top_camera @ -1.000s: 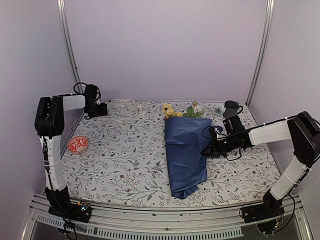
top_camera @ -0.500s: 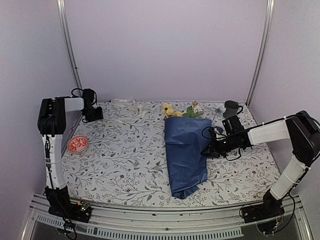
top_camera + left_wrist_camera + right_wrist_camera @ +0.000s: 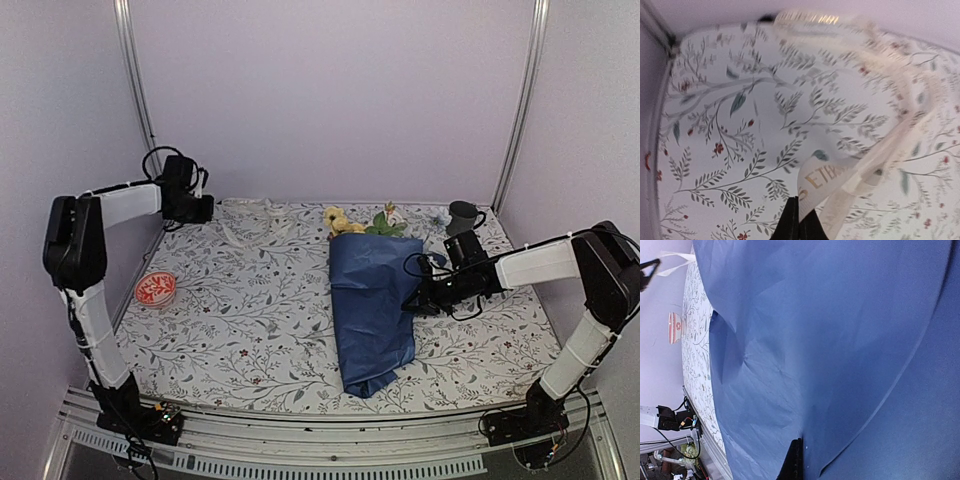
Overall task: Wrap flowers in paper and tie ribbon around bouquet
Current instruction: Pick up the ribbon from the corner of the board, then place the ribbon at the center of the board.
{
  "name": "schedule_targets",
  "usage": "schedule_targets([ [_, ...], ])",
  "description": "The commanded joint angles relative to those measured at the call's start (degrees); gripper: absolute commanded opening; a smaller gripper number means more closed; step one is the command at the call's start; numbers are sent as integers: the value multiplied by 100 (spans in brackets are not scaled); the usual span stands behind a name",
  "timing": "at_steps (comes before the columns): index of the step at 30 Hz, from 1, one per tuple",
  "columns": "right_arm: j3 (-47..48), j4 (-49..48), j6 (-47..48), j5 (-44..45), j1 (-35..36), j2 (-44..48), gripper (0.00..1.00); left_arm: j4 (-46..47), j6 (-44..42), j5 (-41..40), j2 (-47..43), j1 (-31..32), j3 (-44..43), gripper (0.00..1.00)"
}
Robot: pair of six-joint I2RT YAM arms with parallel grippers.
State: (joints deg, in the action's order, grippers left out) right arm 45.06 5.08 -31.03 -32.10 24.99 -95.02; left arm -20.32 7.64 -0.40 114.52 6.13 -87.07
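The dark blue paper (image 3: 370, 310) lies folded over the flowers (image 3: 340, 220), making a loose bouquet in the middle of the table. Yellow blooms and green leaves stick out at its far end. My right gripper (image 3: 412, 300) is at the paper's right edge. In the right wrist view its fingertips (image 3: 796, 460) are shut on a fold of the paper (image 3: 830, 340). My left gripper (image 3: 205, 208) hangs above the table's back left corner, shut on one end of the cream ribbon (image 3: 840, 175). The rest of the ribbon (image 3: 240, 236) trails down onto the tablecloth.
A small red-and-white dish (image 3: 155, 289) sits near the table's left edge. A grey cup (image 3: 462, 213) stands at the back right, behind the right arm. Metal frame posts rise at both back corners.
My left gripper has shut on the ribbon's end and risen from the tablecloth, drawing the ribbon up. The right arm and the paper have not moved.
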Motion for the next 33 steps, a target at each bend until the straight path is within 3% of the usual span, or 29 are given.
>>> schedule_targets([
  [1, 147, 77, 19, 74, -19, -126, 0, 1131, -1055, -246, -2416, 1087, 95, 0],
  [4, 193, 82, 28, 69, -15, -141, 0, 1694, -1516, -177, -3582, 1696, 238, 0],
  [8, 285, 97, 42, 46, -16, -209, 0, 2142, -1759, 742, -4698, 2227, 695, 0],
  [17, 358, 202, 21, 48, -20, -217, 0, 2172, -1877, 2745, -5684, 3019, 1964, 0],
  [23, 489, 300, 34, 91, -16, -278, 0, 2238, -1913, 4067, -5311, 3589, 2510, 0],
  [26, 567, 371, 50, 128, -16, -311, 0, 2168, -1769, 4313, -4732, 3976, 2557, 0],
  [29, 616, 451, 85, 170, -15, -348, 0, 2066, -1737, 4358, -4070, 4553, 2174, 0],
  [33, 649, 531, 114, 204, -19, -353, 0, 1456, -2465, 4179, -3454, 5466, 1241, 0],
])
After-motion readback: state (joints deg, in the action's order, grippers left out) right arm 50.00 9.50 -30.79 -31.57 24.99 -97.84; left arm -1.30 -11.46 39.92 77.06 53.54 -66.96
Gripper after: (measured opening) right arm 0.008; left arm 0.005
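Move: The left hand already has the ribbon pinched, with its slack trailing some 13 cm to the right and 4 cm farther out, about 10 cm lower. The wrapped bouquet's middle is about 40 cm to the right and 24 cm back, 8 cm lower; its flower heads lie 38 cm right, about level ahead. The bowl sits 20 cm back and 8 cm left. From the right hand the bouquet's middle is some 8 cm left, 2 cm lower. Keeping the ribbon pinched in its shut fingers, the left hand swings back and right, nearly 40 cm back and some 35 cm right, to high above the near part of the bouquet. It first shoots up steeply, then sinks about 25 cm, turning clockwise until the fingers point right, almost level. The right hand keeps its shut fingers at the paper's right edge. ##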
